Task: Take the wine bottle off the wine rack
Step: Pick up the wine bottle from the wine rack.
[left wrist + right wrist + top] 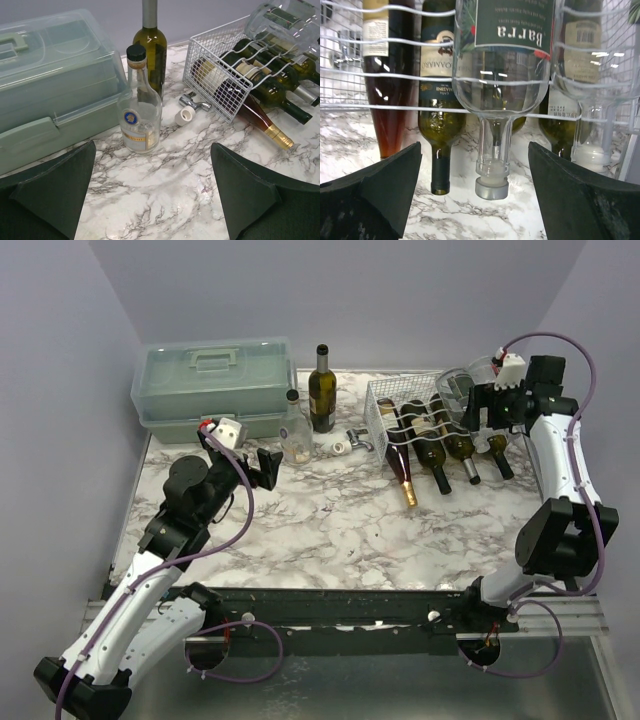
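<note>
The white wire wine rack (pixel 385 405) stands at the back right of the marble table, with several bottles lying in it, necks pointing toward the front. A clear wine bottle (pixel 458 385) lies on the upper cradles. In the right wrist view its neck and grey stopper (pixel 492 182) hang between my fingers without touching them. My right gripper (pixel 482 405) is open at the rack's right end. The rack's wires (pixel 380 75) cross dark bottles behind. My left gripper (pixel 268 465) is open and empty over the table, left of the rack (pixel 210 95).
A pale green toolbox (pixel 215 385) sits at the back left. An upright dark green bottle (pixel 321 390) and a small clear bottle (pixel 294 430) stand beside it. A metal tap (pixel 357 438) and a white cap (pixel 340 447) lie near the rack. Walls close in on three sides.
</note>
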Available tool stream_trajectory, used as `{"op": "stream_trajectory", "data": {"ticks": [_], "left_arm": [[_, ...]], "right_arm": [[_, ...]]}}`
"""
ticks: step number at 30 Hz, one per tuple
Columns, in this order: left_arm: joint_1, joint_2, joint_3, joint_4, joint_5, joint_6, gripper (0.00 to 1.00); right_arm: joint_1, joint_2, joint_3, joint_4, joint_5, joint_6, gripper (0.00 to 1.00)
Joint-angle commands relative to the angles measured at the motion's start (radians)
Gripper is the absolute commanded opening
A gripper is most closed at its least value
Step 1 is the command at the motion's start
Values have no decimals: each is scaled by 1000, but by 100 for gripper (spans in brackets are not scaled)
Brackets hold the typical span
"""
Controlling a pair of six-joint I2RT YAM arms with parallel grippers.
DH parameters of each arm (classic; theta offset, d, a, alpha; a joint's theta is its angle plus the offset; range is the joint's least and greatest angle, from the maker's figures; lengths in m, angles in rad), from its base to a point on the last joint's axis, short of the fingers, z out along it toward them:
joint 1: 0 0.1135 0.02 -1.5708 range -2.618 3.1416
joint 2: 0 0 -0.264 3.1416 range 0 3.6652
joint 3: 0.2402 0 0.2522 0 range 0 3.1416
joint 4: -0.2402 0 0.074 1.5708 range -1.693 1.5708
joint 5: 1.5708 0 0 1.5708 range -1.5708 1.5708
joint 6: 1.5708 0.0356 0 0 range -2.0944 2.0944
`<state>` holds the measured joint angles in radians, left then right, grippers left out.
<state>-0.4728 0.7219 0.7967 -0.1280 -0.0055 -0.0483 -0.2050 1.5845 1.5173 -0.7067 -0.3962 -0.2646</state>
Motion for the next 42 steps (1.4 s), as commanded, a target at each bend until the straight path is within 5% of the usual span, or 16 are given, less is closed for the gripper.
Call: {"op": "stream_trajectory", "data": {"ticks": [1,25,42], "left_arm": [[5,-2,-13,25,-40,27,99],[7,10,-16,26,-20,25,99],[7,6,-17,27,-11,22,99]], "right_arm": [[-7,27,-37,16,58,-29,90],[-5,169,-93,110,55,20,67],[13,188,-120,143,95,46,64]]}}
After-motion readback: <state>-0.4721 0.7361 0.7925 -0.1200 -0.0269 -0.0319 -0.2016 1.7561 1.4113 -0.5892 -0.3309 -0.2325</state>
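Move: Below the right hand by some 10 cm, and only 1 or 2 cm forward, hangs the neck of the clear wine bottle; the bottle's middle lies about 9 cm ahead, 2 cm left and 8 cm down. A second clear bottle lies some 9 cm to the right of it and 3 cm farther out. The Negroamaro bottle in the rack is about 8 cm ahead of the hand, 9 cm left and 16 cm lower. From the left hand the clear wine bottle is roughly 50 cm right, 22 cm forward and 15 cm lower. Sinking about 10 cm, the right hand comes down around the neck of the clear wine bottle, quickly for most of the way, then nearly pausing before easing lower. The fingers tip some 10 degrees farther down and close by about a quarter of their range, ending astride the neck with a gap still showing, no grip yet. ##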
